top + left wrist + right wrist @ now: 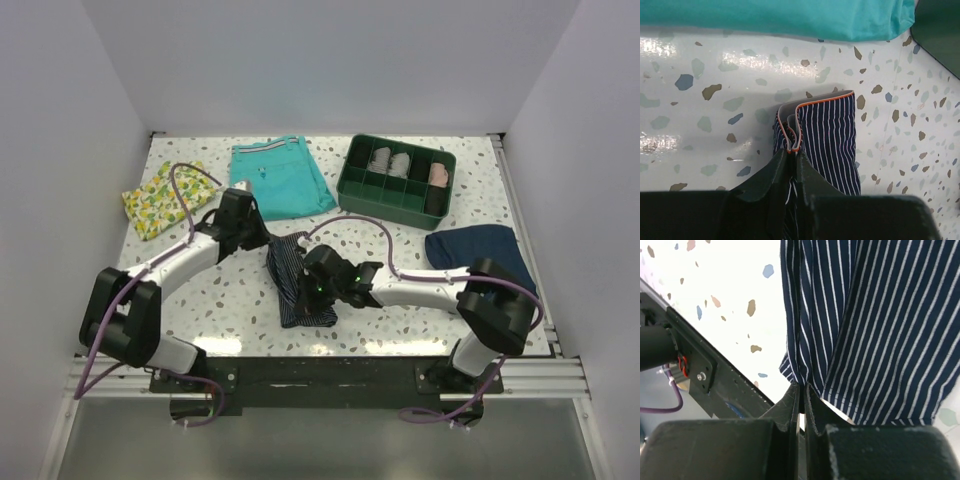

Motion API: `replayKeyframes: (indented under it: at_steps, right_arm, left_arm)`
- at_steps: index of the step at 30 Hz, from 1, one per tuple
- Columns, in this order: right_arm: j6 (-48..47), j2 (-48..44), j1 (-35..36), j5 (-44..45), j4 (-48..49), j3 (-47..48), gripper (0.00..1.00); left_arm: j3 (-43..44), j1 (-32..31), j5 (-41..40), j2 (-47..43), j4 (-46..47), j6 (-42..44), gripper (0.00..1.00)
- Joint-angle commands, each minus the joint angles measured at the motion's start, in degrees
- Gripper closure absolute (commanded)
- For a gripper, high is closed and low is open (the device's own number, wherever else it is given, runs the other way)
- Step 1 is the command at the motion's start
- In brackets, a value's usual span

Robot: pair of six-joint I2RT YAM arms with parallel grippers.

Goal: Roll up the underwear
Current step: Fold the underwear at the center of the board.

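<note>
The underwear (296,280) is a dark navy pinstriped cloth with an orange-red edge, lying folded lengthwise at the table's front middle. My left gripper (262,236) is shut on its far end; in the left wrist view the jaws (792,152) pinch the bunched orange-edged hem of the underwear (830,135). My right gripper (312,285) is shut on the near part; in the right wrist view the jaws (801,386) clamp a fold of the striped underwear (880,325) close to the table's front edge.
Teal shorts (280,176) lie at the back middle. A green divided tray (396,181) holding rolled items stands at the back right. A plain navy garment (480,252) lies at the right. A yellow patterned cloth (162,199) lies at the left. The black front rail (710,375) is near.
</note>
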Motion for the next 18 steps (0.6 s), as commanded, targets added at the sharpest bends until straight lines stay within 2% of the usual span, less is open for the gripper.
replayKeyframes:
  at_steps: [1,18]
  right_arm:
    - [2.6,-2.7,-0.7,0.4,3.5,-2.2,1.00]
    - [12.3,-8.5,-2.6,6.6,10.9,-14.5,1.00]
  left_arm:
    - [5.2,-2.2,-2.8,2.9,-0.1,-1.3,1.00]
    - [16.1,-6.7,-3.7,14.0,-2.1,-2.4,1.00]
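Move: Both my hands already pinch the underwear's left edge, lifted off the table: the left at the waistband, the right at the leg hem. From my left hand the waistband's right corner lies about 9 cm right, 2 cm ahead and 6 cm lower; the teal cloth is 14 cm ahead and 3 cm right, the green box 14 cm ahead and 30 cm right. From my right hand the right hem corner lies roughly 7 cm right, 2 cm back and 5 cm down. I carry the pinched edge to the right across the underwear, both hands together and fingers still shut on it. My left hand goes about 5 cm right and 3 cm forward, towards the waistband's right corner; my right hand goes some 4 cm right, sinking nearly 2 cm and turning clockwise by about 10 degrees, towards the right hem corner. ##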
